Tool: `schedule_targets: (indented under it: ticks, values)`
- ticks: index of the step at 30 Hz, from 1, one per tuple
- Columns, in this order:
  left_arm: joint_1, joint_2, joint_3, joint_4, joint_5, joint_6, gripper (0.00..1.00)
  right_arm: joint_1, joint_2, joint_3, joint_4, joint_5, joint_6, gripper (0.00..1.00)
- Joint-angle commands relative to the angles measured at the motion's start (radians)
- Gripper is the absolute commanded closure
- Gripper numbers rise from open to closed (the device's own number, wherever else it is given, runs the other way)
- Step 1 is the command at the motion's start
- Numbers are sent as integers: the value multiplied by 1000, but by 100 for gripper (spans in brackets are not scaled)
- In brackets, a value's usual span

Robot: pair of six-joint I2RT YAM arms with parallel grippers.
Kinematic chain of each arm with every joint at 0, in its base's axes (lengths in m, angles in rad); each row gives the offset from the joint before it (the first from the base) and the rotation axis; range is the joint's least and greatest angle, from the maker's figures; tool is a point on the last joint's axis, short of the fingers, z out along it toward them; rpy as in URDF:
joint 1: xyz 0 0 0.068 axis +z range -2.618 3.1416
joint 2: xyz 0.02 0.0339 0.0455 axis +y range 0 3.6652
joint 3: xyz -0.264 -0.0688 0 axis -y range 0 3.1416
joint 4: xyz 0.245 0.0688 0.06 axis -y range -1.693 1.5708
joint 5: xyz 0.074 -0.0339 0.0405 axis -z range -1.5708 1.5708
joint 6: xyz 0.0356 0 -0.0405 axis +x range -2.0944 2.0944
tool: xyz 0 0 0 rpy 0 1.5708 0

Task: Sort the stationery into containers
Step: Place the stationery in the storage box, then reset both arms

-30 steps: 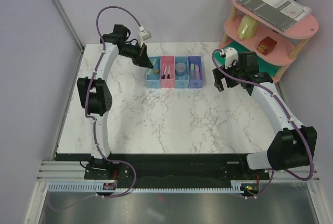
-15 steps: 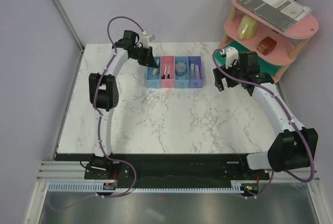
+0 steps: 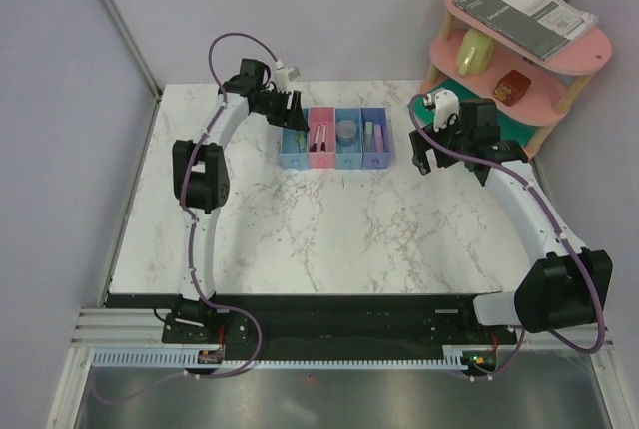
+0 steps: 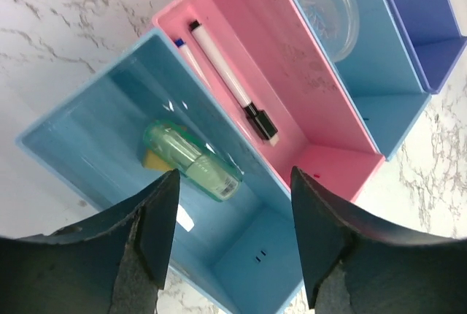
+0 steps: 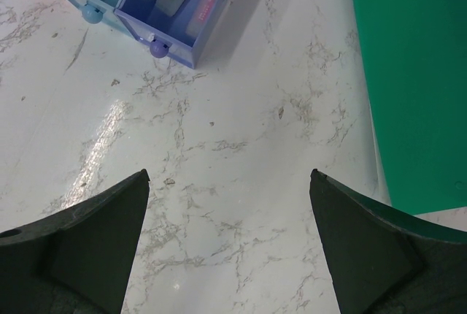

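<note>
The containers stand as a joined row of four trays at the back of the table. My left gripper hangs open just above the leftmost light blue tray. A pale green marker lies in that tray on a small yellow item, clear of both fingers. The pink tray holds a white pen with a black cap and a second thin pen beside it. A round clear roll lies in the third tray. The purple tray holds green and pink markers. My right gripper is open over bare marble to the right of the row.
A pink tiered shelf stands at the back right with a grey notebook on top and small items on its lower tiers. A flat green mat lies under it, just right of my right gripper. Walls close in the table's left and back.
My left arm came down over the leftmost tray, then its jaws opened. The green marker now lies loose in that tray. The right arm has stayed put.
</note>
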Motion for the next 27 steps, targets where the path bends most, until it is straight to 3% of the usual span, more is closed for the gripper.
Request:
schedule_targets:
  ticks: [1, 6, 8, 11, 17, 24, 27]
  values:
    - [1, -102, -28, 27, -17, 19, 31, -5, -53, 14, 10, -9, -3, 2]
    - [0, -222, -86, 21, -12, 36, 20, -4, -88, 8, -9, -6, -27, 2]
    - [0, -318, -110, 21, -18, 47, 8, -5, -105, -2, -15, 9, -23, 2]
    - [0, -473, -183, 21, -38, 59, 7, -5, -122, 1, -47, 27, -10, 2]
    - [10, -871, -479, 22, -102, 79, 0, -5, -195, 1, -98, 41, 14, 2]
    - [23, -1378, -1002, 155, -217, 65, 0, -4, -291, -26, -116, 104, 7, 2]
    - [24, -1467, -1087, 162, -262, 55, 0, -4, -326, -26, -118, 141, 0, 2]
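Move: Just under the half-open left hand, some 6 cm down and about 2 cm ahead, 1 cm to its right, lies the green stick in the left blue drawer. The yellow block is about 4 cm ahead and 2 cm left, equally low; the black-capped marker in the pink drawer is 3 cm ahead, 9 cm right; the round clear cup is 4 cm ahead, 16 cm right. From the right hand the green stick is some 18 cm ahead, 33 cm left, 16 cm lower. Leaving the already dropped green stick behind, the empty left hand opens from part-way to fully wide and climbs out over the left blue drawer, then sweeps back towards its base, ending about 25 cm back, over 20 cm higher and 8 cm farther left, fingers tipped up some 30 degrees. The right hand, empty and still open, rises 6 cm and draws back 5 cm from the box. ##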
